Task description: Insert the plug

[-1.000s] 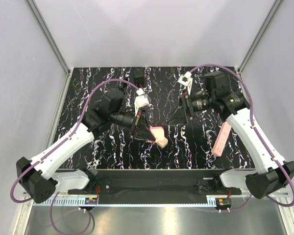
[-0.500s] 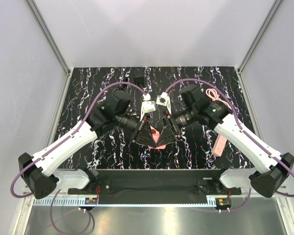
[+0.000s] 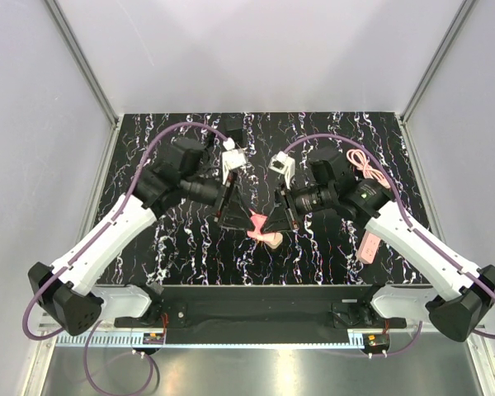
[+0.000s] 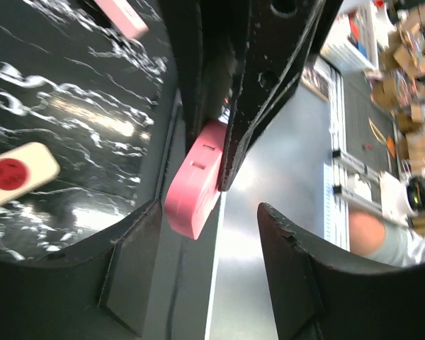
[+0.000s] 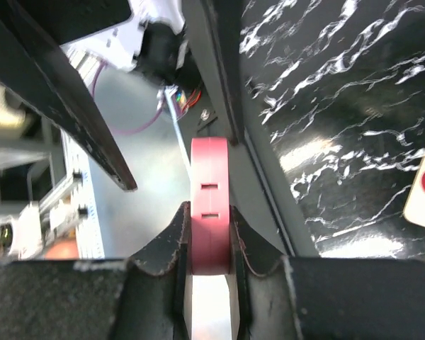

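A small black boxy plug (image 3: 233, 128) sits at the far edge of the table, away from both grippers; its cord does not show. Mid-table, my right gripper (image 3: 272, 221) (image 5: 210, 212) is shut on a flat pink block (image 3: 255, 219) (image 5: 210, 170) with two small slots in its edge. Facing it, my left gripper (image 3: 244, 216) (image 4: 209, 212) is open; the pink block (image 4: 195, 177) pokes toward its jaws without touching its fingers (image 4: 131, 269). Below them a short cream strip (image 3: 272, 240) (image 4: 14, 172) with a red round socket lies on the table.
A long pinkish strip (image 3: 370, 235) lies along the right side, by the right arm. A coiled pink cable (image 3: 363, 161) is at the back right. The black marbled table (image 3: 148, 140) has a metal rim and white walls around it.
My right gripper has swung in from the back right and shut on the pink block. My left gripper, which held the block, has opened.
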Action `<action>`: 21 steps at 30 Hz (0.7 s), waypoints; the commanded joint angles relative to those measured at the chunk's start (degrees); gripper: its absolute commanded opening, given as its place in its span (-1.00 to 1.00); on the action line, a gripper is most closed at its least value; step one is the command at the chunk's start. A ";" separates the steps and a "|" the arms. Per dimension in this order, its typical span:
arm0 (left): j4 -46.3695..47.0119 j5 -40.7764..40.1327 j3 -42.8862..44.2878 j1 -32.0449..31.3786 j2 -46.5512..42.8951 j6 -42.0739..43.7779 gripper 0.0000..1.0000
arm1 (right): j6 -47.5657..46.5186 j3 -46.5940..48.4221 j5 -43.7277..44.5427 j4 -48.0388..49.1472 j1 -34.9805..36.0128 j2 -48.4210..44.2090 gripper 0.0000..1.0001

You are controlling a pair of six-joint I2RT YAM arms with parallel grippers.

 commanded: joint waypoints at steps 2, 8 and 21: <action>2.24 3.78 4.26 1.58 -1.59 -0.51 0.18 | 7.61 -1.21 3.81 10.67 0.16 -4.51 -1.00; 10.15 6.94 2.77 1.84 -3.52 -4.99 0.23 | 11.57 -2.88 0.81 19.11 -0.02 -7.07 -1.00; 16.39 8.53 1.54 2.02 -4.32 -11.41 -0.62 | 16.41 -6.57 -0.68 29.31 0.07 -10.67 -1.00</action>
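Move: Just off the left fingertips, some 3 cm to the right of the left hand and 2 cm lower, is the plug, still pinched by the right hand, about 2 cm left of and 1 cm below that hand's point. From the left hand, the cream power strip lies about 12 cm ahead, roughly 28 cm down and level with it sideways. The pink power strip is about 31 cm to the left hand's right and 6 cm ahead, equally low. Rising together over the table, both hands meet at the plug: the right keeps its hold on the plug and climbs about 7 cm, edging a centimetre left towards the left fingers, while the left goes up some 5 cm. Both tip their fingers up towards level, the right by some 15 degrees, the left about 10; only near the end does the left close its open fingers, pinching the plug's free end. ##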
